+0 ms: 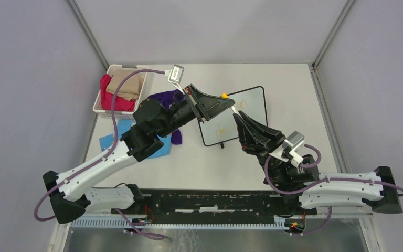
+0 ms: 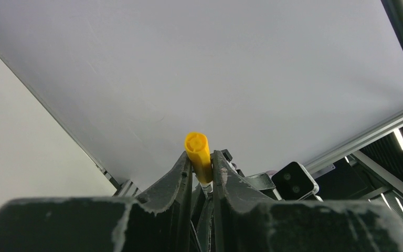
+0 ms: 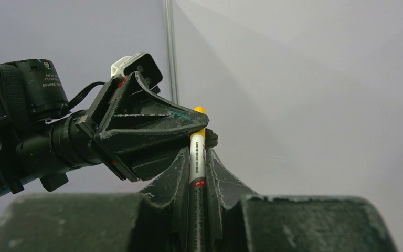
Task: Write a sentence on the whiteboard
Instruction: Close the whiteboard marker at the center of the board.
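Note:
The whiteboard [image 1: 252, 100] lies flat on the table at centre right, with faint yellow-orange letters of the sentence [image 1: 221, 129] on it. Above it both grippers meet on one marker. My right gripper [image 1: 237, 116] is shut on the marker's white and grey barrel [image 3: 197, 157], which stands upright between its fingers. My left gripper [image 1: 230, 102] comes in from the left and is shut on the marker's yellow cap [image 2: 199, 155]. In the right wrist view the left gripper [image 3: 152, 126] covers most of the cap, and yellow shows only above and below the finger. The marker's tip is hidden.
A white basket [image 1: 101, 107] holding red and tan cloths stands at the back left. A purple cloth [image 1: 165, 98] and a blue cloth [image 1: 110, 142] lie under the left arm. The enclosure's metal posts rise at the table's back corners.

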Controlling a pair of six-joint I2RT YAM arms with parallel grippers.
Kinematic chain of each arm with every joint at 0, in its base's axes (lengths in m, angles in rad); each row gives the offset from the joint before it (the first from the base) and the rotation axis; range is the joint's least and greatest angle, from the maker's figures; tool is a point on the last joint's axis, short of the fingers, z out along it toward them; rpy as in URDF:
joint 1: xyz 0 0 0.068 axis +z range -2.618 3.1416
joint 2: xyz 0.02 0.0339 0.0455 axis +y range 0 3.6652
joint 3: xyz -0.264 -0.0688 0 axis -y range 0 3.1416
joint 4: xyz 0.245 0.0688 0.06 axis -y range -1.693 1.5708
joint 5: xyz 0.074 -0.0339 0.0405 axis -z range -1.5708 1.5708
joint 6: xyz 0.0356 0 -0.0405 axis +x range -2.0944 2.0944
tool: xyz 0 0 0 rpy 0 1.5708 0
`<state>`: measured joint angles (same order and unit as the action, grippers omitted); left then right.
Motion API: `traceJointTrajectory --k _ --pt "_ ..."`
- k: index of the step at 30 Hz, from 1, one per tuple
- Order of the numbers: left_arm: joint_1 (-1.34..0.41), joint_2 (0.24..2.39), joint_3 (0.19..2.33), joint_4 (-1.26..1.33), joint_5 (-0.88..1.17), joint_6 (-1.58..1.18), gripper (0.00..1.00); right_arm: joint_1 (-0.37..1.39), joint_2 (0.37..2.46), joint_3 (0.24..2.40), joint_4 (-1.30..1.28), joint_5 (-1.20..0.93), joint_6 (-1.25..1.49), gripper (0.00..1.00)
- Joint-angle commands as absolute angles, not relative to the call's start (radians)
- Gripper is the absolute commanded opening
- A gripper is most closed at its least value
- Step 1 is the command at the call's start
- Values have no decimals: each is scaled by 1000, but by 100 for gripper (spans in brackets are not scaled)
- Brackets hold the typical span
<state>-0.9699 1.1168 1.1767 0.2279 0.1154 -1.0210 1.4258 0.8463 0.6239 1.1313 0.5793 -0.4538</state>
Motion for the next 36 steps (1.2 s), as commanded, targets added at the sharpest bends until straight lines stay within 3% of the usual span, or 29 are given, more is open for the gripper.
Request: traceJointTrajectory --k 1,6,11,21,32,36 --pt "-965 1102 1172 280 125 -1029 16 1425 841 648 1073 585 -438 5" --pt "-963 1086 1162 266 102 -1016 2 1424 824 663 984 582 -400 40" --pt "-959 1064 1156 231 80 -991 2 1424 778 707 792 576 -334 57" --pt "-946 966 1179 24 159 -728 2 1425 649 902 135 409 -133 61" --pt "-946 924 1287 -158 359 -471 2 1425 744 962 3 229 -28 62" --pt "-946 920 1303 -203 411 -422 2 1424 762 943 6 229 -6 57"
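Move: Between the two grippers, high above the table, is the capped marker: its middle lies about 3 cm behind, 2 cm to the right of and 3 cm below the left hand, and some 1 cm ahead of and 1 cm above the right. From the left hand the whiteboard is roughly 16 cm ahead, 5 cm right; the purple cloth 19 cm ahead, 23 cm left; the blue cloth 8 cm ahead, 34 cm left; all some 47 cm lower. Opening its fingers, the right hand lets go of the marker's barrel, dips, comes back up while drawing back, then sinks and swings left, ending about 6 cm lower, 6 cm left and 5 cm back with its open fingers around the marker's lower end, tipped down and turned counter-clockwise. The left hand keeps pinching the yellow cap, carries the marker about 5 cm back and 5 cm left, and tilts some 30 degrees, its fingertips dipping. ##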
